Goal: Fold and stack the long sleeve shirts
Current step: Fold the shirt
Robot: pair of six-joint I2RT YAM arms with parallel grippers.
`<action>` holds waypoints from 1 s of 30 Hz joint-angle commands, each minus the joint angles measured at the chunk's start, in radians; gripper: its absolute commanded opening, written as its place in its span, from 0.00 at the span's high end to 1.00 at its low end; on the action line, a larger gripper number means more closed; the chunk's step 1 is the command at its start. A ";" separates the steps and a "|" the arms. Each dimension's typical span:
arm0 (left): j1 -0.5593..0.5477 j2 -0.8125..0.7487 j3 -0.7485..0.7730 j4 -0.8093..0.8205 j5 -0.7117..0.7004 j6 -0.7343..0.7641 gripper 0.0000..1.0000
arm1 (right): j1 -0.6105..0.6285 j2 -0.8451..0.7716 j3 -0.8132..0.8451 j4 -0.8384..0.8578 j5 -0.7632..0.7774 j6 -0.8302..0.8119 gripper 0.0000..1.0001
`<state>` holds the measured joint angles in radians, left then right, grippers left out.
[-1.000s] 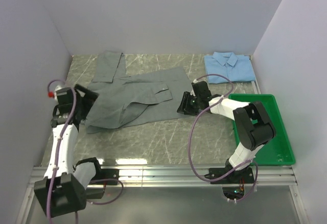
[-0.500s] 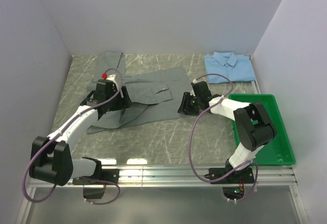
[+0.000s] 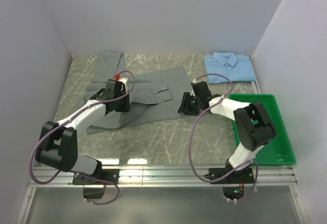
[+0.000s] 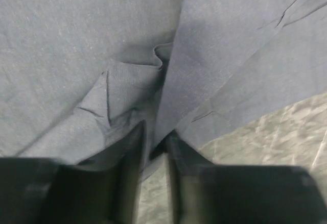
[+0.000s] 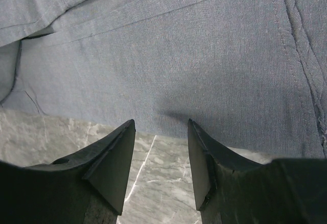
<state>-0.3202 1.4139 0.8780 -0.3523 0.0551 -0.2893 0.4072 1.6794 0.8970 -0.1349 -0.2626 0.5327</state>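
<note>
The grey long sleeve shirt (image 3: 153, 83) lies spread and rumpled across the middle of the table, one sleeve reaching toward the back wall. My left gripper (image 3: 120, 97) rests on its left half. In the left wrist view the left gripper (image 4: 156, 132) has its jaws drawn close with a fold of the grey cloth (image 4: 102, 40) pinched between them. My right gripper (image 3: 183, 104) sits at the shirt's right hem. Seen from the right wrist, the right gripper (image 5: 161, 124) stands open at the cloth (image 5: 179, 45) edge, with only marble between its fingers. The light blue shirt (image 3: 230, 67) lies folded at the back right.
A green plastic tray (image 3: 265, 132) stands along the right side, beside the right arm. White walls close the table on the left, back and right. Marble table surface (image 3: 168, 132) shows in front of the grey shirt.
The left arm swung from the table's left edge in over the grey shirt, and its jaws closed onto the cloth. The right arm and both shirts stayed put.
</note>
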 commanded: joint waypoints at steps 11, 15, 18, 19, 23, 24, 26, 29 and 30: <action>-0.006 0.049 0.151 0.116 -0.236 0.326 0.99 | 0.007 -0.030 0.028 0.011 -0.006 -0.014 0.48; -0.006 0.080 0.162 0.216 -0.276 0.418 1.00 | 0.005 -0.034 0.026 0.014 -0.009 -0.017 0.49; -0.005 0.095 0.161 0.283 -0.264 0.461 0.99 | 0.005 -0.033 0.028 0.012 -0.012 -0.017 0.49; -0.006 0.092 0.156 0.312 -0.268 0.472 0.99 | 0.005 -0.037 0.028 0.009 -0.012 -0.020 0.49; -0.005 0.085 0.121 0.407 -0.320 0.522 0.99 | 0.005 -0.044 0.025 0.012 -0.010 -0.027 0.49; -0.006 0.083 0.101 0.430 -0.327 0.551 0.99 | 0.005 -0.044 0.025 0.014 -0.013 -0.027 0.49; -0.006 0.085 0.085 0.470 -0.339 0.578 0.97 | 0.005 -0.044 0.025 0.015 -0.020 -0.028 0.49; -0.006 0.108 0.091 0.486 -0.342 0.587 0.95 | 0.008 -0.052 0.026 0.017 -0.023 -0.033 0.49; -0.006 0.109 0.095 0.477 -0.336 0.575 0.95 | 0.007 -0.055 0.026 0.015 -0.023 -0.037 0.49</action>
<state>-0.3225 1.5162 0.9691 0.0422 -0.2619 0.2508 0.4080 1.6791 0.8970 -0.1349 -0.2794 0.5194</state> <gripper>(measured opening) 0.047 0.511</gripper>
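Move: The fold of the sleeve that I'm about to pinch is right at my left fingertips, barely 1 cm below them. Its cuff lies about 10 cm ahead and 17 cm to the right, some 4 cm lower; the other sleeve lies roughly 21 cm ahead and 8 cm left, and the shirt's near edge about 5 cm back, straight behind. From my right hand that fold is some 27 cm to the left, level with it. I close my left fingers on the sleeve's fold. Keeping it pinched, I draw it forward about 11 cm while lifting it some 6 or 7 cm and easing a little left, away from the shirt's near edge. On the way my wrist tips up by about 40 degrees, so the fingertips swing forward and leftward. ##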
